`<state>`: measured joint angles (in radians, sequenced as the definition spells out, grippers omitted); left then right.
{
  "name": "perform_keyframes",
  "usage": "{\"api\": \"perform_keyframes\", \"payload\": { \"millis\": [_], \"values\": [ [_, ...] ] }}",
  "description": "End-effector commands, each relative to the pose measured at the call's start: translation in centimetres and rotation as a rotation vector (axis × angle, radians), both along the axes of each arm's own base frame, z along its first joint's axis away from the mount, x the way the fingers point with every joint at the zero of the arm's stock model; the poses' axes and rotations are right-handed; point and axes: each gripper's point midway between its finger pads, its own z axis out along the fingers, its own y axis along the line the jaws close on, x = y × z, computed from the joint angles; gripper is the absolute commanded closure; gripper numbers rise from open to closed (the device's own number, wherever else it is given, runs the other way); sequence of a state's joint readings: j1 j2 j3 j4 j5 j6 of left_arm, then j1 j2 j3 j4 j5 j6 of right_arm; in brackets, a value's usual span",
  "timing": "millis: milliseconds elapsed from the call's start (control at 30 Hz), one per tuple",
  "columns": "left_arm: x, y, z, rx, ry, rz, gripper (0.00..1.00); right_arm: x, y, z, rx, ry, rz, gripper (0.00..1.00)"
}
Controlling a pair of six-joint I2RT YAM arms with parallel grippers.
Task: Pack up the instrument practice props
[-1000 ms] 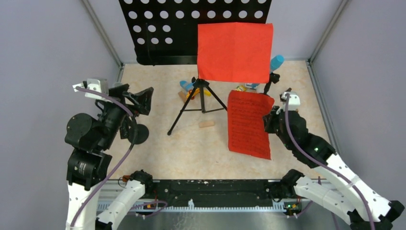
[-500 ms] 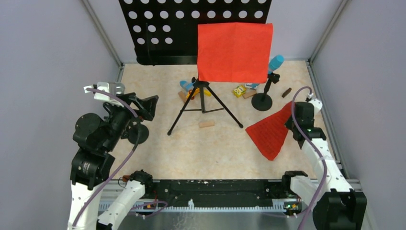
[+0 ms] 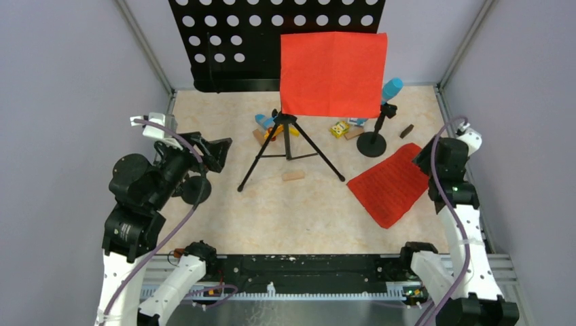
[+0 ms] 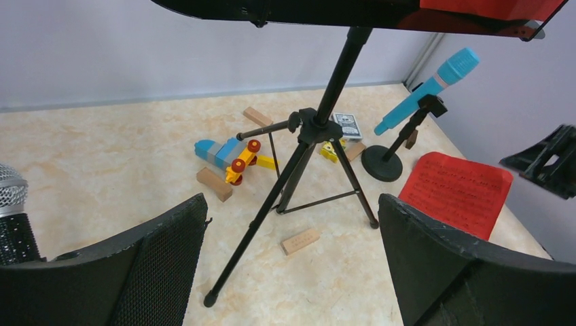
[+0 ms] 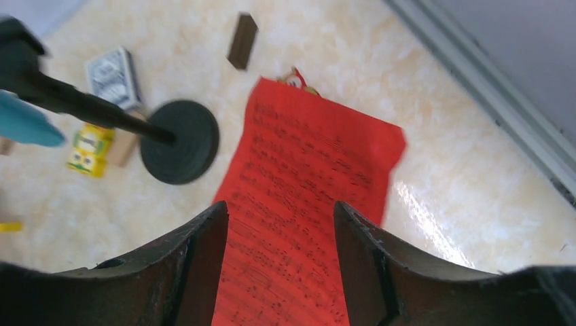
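The black hole-punched music desk [image 3: 231,41] stands at the back on its tripod legs [image 3: 289,146], with one red page [image 3: 333,75] leaning on it. A second red sheet-music page [image 3: 390,183] lies on the table at the right, its far end still raised. My right gripper [image 5: 280,210] hovers open over that page [image 5: 306,176], by its right edge, holding nothing. The blue microphone [image 3: 392,89] sits in a round-based holder [image 3: 371,144]. My left gripper [image 4: 292,204] is open and empty, facing the tripod. The silver-headed microphone [image 4: 10,217] shows at the left edge, its holder base [image 3: 197,190] beside the left arm.
A colourful toy vehicle [image 3: 268,125] and small wooden blocks [image 3: 293,176] lie around the tripod. A card box [image 4: 348,125] and a yellow block [image 3: 339,129] sit near the blue microphone's holder, a dark block [image 3: 407,130] behind the page. Grey walls enclose the table.
My right gripper opened, let the red page go and moved away to the right; the page now lies on the table, its far end still raised. The left arm lowered slightly.
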<state>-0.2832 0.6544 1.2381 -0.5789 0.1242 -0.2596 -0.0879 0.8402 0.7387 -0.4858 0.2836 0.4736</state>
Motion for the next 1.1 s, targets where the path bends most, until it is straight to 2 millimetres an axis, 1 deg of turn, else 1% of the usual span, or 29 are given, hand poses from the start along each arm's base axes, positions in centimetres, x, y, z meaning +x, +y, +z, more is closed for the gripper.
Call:
{"api": "perform_keyframes", "payload": {
  "millis": [0, 33, 67, 133, 200, 267, 333, 400, 467, 567, 633, 733, 767, 867, 933, 1033, 1067],
  "values": [
    [-0.1, -0.9, 1.4, 0.001, -0.042, -0.052, 0.01, -0.9, -0.7, 7.2, -0.074, -0.155, -0.003, 0.42],
    [0.0, -1.0, 1.5, 0.004, -0.046, -0.055, 0.01, -1.0, 0.0, 8.2, -0.065, -0.190, 0.036, 0.42],
    [0.2, -1.0, 1.4, 0.011, -0.044, -0.057, 0.01, -1.1, 1.1, 9.9, -0.059, -0.241, 0.107, 0.42],
    [0.6, -1.0, 1.4, 0.021, -0.039, -0.051, 0.01, -1.3, 4.4, 13.8, -0.037, -0.367, 0.299, 0.42],
    [0.9, -1.2, 1.8, 0.021, -0.045, -0.058, 0.01, -2.5, 7.7, 18.3, -0.043, -0.523, 0.489, 0.44],
    [0.9, -1.9, 2.2, 0.024, -0.060, -0.097, 0.01, -3.9, 10.9, 22.0, -0.057, -0.663, 0.684, 0.44],
    [0.8, -2.6, 2.8, 0.027, -0.082, -0.143, 0.01, -5.1, 13.1, 24.1, -0.077, -0.751, 0.823, 0.44],
    [0.9, -3.1, 3.4, 0.034, -0.106, -0.169, 0.01, -5.7, 14.4, 26.0, -0.111, -0.850, 0.911, 0.45],
    [0.9, -3.3, 4.1, 0.039, -0.132, -0.180, 0.01, -5.8, 14.8, 27.6, -0.171, -0.958, 0.942, 0.45],
    [1.1, -3.4, 4.9, 0.049, -0.155, -0.186, 0.01, -5.6, 14.6, 29.4, -0.344, -1.076, 0.956, 0.45],
    [1.1, -3.5, 5.3, 0.052, -0.162, -0.191, 0.01, -4.7, 14.4, 29.7, -0.455, -1.097, 0.961, 0.45],
    [1.0, -3.7, 5.7, 0.049, -0.172, -0.206, 0.01, -2.9, 14.0, 29.5, -0.648, -1.108, 0.978, 0.45],
    [1.0, -3.8, 5.7, 0.048, -0.172, -0.212, 0.01, -2.6, 14.1, 29.5, -0.716, -1.122, 0.989, 0.45],
    [1.0, -4.0, 5.8, 0.043, -0.174, -0.224, 0.01, -2.7, 14.9, 30.1, -0.883, -1.209, 1.042, 0.43],
    [1.1, -4.2, 5.8, 0.041, -0.173, -0.232, 0.01, -3.4, 16.0, 30.9, -0.961, -1.287, 1.098, 0.43],
    [1.2, -4.4, 5.8, 0.038, -0.174, -0.240, 0.01, -4.1, 17.4, 32.1, -0.990, -1.369, 1.147, 0.42],
    [1.2, -4.4, 5.8, 0.037, -0.175, -0.241, 0.01, -4.4, 17.8, 32.6, -0.997, -1.403, 1.149, 0.39]
  ]
}}
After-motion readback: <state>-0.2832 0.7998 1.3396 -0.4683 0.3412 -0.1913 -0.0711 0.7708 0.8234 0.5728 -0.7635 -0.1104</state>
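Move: The red sheet still on the music stand lies about 29 cm left of the right hand, some 4 cm ahead and 35 cm higher. The laid-down red sheet is 5 cm left, level ahead, 16 cm below; the blue microphone is about 18 cm ahead, 10 cm left, 3 cm lower. From the left hand, the stand's sheet is some 10 cm ahead, 24 cm right, 11 cm up. Right hand, half open, rises 28 cm and swings 15 cm left towards the stand's sheet; left edges right. ##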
